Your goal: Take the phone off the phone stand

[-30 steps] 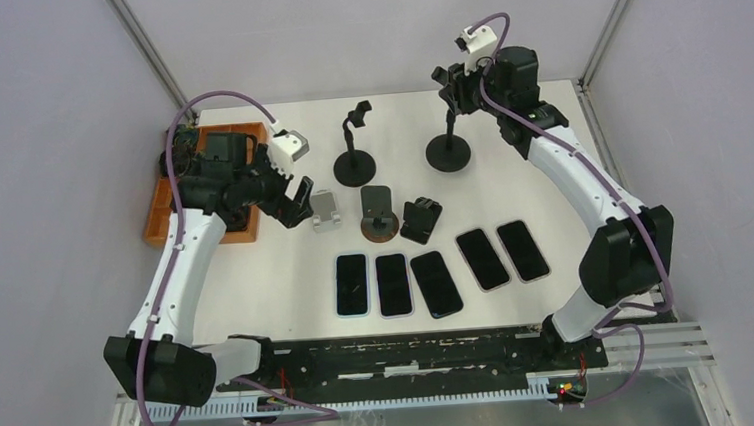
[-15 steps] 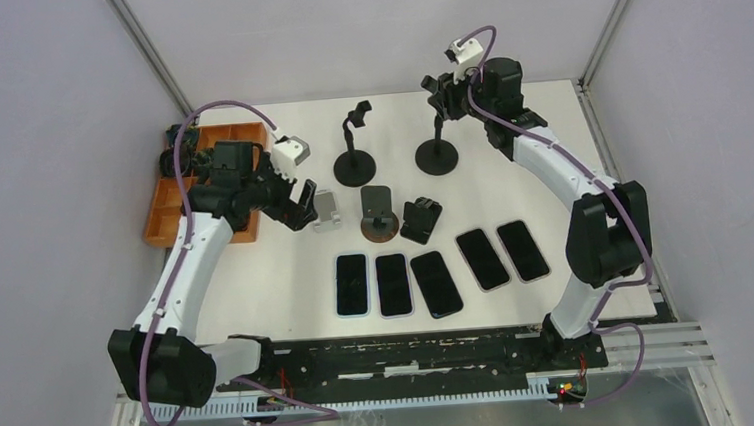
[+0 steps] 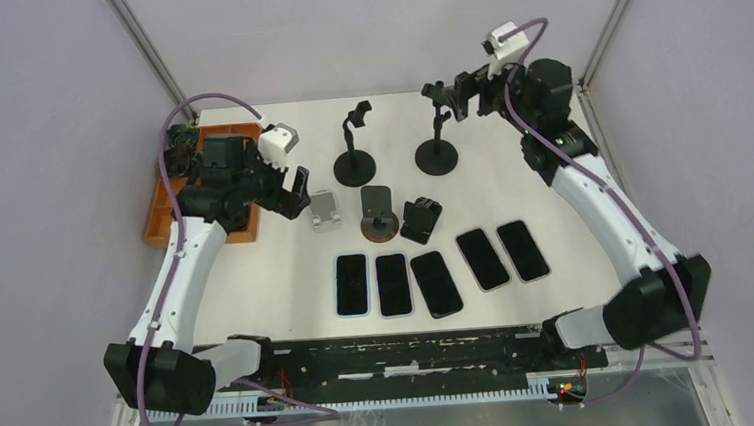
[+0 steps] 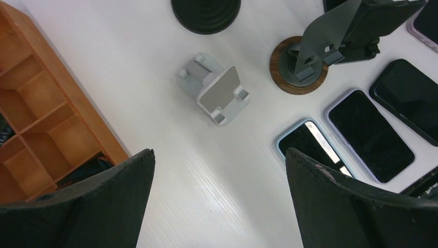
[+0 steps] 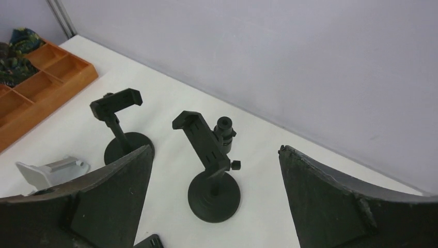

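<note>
Several dark phones (image 3: 435, 283) lie flat in a row on the white table, also in the left wrist view (image 4: 369, 135). No stand in view holds a phone. A black clamp stand (image 3: 435, 141) on a round base stands upright at the back. My right gripper (image 3: 450, 92) hovers open just right of its top. In the right wrist view that clamp stand (image 5: 209, 155) sits between and beyond the right gripper's (image 5: 215, 149) spread fingers, apart from them. My left gripper (image 3: 294, 191) is open beside a small white stand (image 3: 326, 210), with nothing between the left gripper's (image 4: 219, 152) fingers.
A second black clamp stand (image 3: 352, 145) is at the back centre. A grey stand on a wooden base (image 3: 378, 215) and a black folding stand (image 3: 420, 220) sit mid-table. An orange compartment tray (image 3: 167, 210) lies at the left edge. Grey walls enclose the table.
My right gripper has opened, let go of the black clamp stand and drawn back to the right. The stand rests slightly further left than a second ago. My left gripper shifted a little.
</note>
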You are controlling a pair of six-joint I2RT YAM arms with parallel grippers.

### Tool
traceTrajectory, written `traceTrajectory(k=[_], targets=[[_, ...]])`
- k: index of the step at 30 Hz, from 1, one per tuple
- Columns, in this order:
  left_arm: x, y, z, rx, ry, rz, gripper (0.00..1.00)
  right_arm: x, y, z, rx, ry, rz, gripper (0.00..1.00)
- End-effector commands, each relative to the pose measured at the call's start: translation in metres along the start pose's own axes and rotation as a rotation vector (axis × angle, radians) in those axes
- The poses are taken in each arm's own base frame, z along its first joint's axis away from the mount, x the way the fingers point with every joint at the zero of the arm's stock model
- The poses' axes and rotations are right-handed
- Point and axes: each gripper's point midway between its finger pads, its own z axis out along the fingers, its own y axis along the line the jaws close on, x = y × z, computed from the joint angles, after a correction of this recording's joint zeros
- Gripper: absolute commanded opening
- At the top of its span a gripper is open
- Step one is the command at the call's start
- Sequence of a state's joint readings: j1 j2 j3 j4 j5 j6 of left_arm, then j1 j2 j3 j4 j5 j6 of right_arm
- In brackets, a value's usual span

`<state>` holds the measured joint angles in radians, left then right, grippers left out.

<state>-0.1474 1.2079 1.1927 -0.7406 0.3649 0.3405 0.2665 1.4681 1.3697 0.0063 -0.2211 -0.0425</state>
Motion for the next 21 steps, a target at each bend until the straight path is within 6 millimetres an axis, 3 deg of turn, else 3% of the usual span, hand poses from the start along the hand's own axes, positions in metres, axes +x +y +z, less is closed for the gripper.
traceTrajectory(k=[1, 3, 5, 8, 12, 17, 21], targets=[[-0.024, 0.014, -0.021, -0.104, -0.104, 0.012, 1.0, -0.015, -0.011, -0.067, 0.142, -0.017, 0.011, 0.98], [-0.014, 0.017, -0.017, -0.119, -0.097, 0.009, 1.0, 0.004, -0.008, -0.094, 0.177, -0.016, 0.036, 0.98], [0.002, 0.016, -0.009, -0.121, -0.085, 0.002, 1.0, 0.039, -0.013, -0.12, 0.266, 0.008, 0.101, 0.98], [0.026, 0.017, 0.008, -0.137, -0.107, -0.003, 1.0, 0.118, -0.037, -0.16, 0.512, 0.087, 0.161, 0.98], [0.058, 0.016, 0.033, -0.149, -0.144, 0.004, 1.0, 0.196, -0.065, -0.212, 0.794, 0.08, 0.13, 0.98], [0.079, 0.018, 0.057, -0.149, -0.199, -0.002, 1.0, 0.234, -0.084, -0.255, 1.01, -0.052, 0.096, 0.98], [0.083, 0.021, 0.07, -0.148, -0.277, -0.031, 1.0, 0.261, -0.087, -0.266, 1.072, -0.023, 0.061, 0.98]])
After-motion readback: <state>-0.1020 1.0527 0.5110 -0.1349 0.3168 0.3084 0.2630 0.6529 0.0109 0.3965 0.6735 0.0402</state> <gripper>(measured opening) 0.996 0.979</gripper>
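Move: The right hand, open and clear of the right clamp stand, is heading for the rightmost phone, some 22 cm back, 14 cm right and 34 cm below; the next phone lies level with that one, about 10 cm to its left. The stand's clamp head is about 6 cm ahead of the hand, 3 cm left and 8 cm lower. From the left hand, the grey phone stand sits some 8 cm ahead, 4 cm right and 19 cm below, with the leftmost phone 12 cm back, 11 cm right. The right hand pulls back from the empty clamp stand with a small rise, then swings down, back and to the right, dropping about 26 cm overall as it turns some 50 degrees clockwise, ending low just right of the rightmost phone with its fingers wide open. After a slight lift, the left hand sinks about 14 cm towards the table just short of the grey phone stand, still open and empty. ##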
